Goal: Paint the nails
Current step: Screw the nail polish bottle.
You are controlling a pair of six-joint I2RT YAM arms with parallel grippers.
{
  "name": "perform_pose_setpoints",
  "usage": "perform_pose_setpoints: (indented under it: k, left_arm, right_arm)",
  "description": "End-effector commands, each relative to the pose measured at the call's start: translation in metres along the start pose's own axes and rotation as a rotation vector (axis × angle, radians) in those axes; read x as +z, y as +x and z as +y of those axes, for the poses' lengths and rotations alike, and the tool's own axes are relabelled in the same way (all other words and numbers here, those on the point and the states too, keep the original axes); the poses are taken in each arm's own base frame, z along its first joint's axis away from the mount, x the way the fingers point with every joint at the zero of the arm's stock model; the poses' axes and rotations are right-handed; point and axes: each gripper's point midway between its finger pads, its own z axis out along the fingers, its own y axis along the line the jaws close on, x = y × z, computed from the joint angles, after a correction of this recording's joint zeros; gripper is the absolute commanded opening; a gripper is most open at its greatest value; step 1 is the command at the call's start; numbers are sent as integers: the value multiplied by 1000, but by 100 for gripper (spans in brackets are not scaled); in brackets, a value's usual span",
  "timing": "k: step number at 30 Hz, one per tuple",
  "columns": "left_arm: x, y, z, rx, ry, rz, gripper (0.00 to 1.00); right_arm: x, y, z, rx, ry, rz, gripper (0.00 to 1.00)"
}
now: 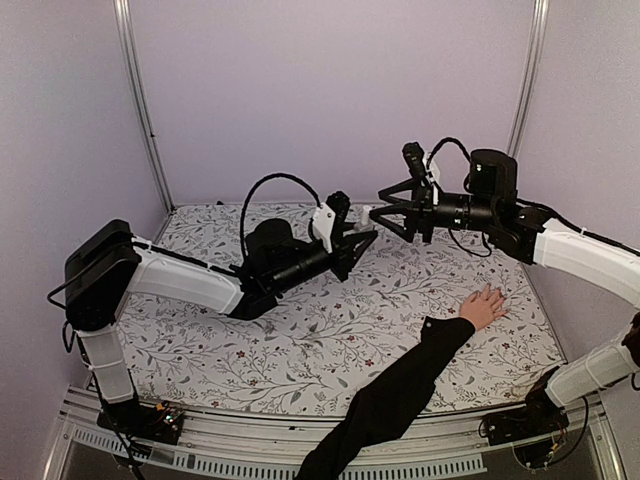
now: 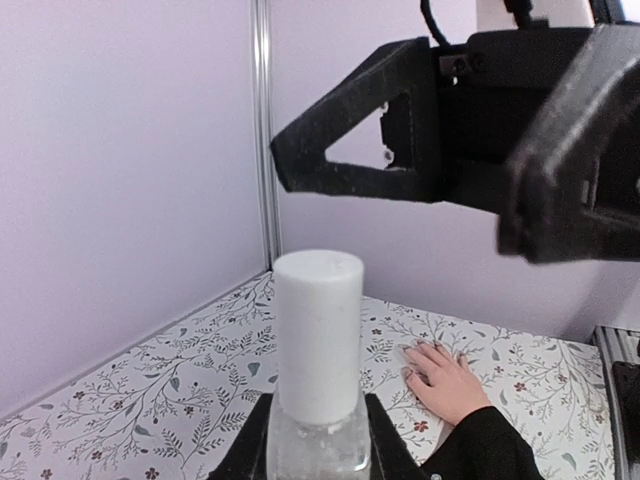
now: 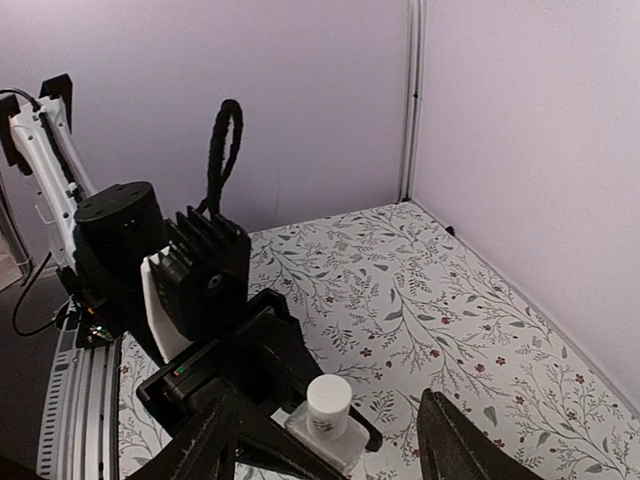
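My left gripper (image 2: 318,458) is shut on the clear glass body of a small nail polish bottle (image 2: 318,340), which stands upright with a white cap. My right gripper (image 3: 335,452) is open, one finger on each side of that cap (image 3: 328,404) without touching it. From above, the two grippers meet over the middle of the table, left gripper (image 1: 365,238) below right gripper (image 1: 382,205). A light-skinned hand (image 1: 484,306) in a black sleeve (image 1: 400,390) lies flat at the right, fingers spread. Its nails (image 2: 405,347) are tiny and far from both grippers.
The table (image 1: 300,340) has a floral cloth. Lilac walls with metal corner posts (image 1: 140,100) close it in on three sides. The sleeved arm crosses the near right part of the table from the front edge.
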Motion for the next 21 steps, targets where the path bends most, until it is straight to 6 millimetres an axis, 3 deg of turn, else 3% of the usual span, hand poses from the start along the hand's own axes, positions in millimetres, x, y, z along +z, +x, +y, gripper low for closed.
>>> perform_pose_setpoints:
  k: [1,7,18,21]
  left_arm:
    - [-8,-26,-16,1,92,-91,0]
    - [-9,-31,-25,1,147,-104,0]
    - [-9,-31,-22,4,128,-103,0]
    - [-6,-29,-16,3,95,-95,0]
  right_arm:
    - [-2,1,32,-66,-207,24,60]
    - [6,9,34,-84,-263,67,52]
    - [15,15,26,-61,-243,86,9]
    - [17,15,22,-42,-223,88,2]
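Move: The nail polish bottle stands upright in the left gripper. Its white cap is about 3 cm left of the open right gripper and 3 cm below it, level with it fore and aft; the left gripper is below the cap, some 7 cm lower than the right one. The person's hand lies on the table about 25 cm to the right gripper's right, roughly level and 30 cm down. From the left gripper, the cap is some 4 cm straight up. Close the right gripper from well open until its fingertips pinch the white cap, bringing it back, left and down about 2 cm each way while swinging it some 15 degrees counter-clockwise. Meanwhile carry the bottle back about 2.5 cm with the left gripper, turning it slightly clockwise and keeping its hold on the glass. ##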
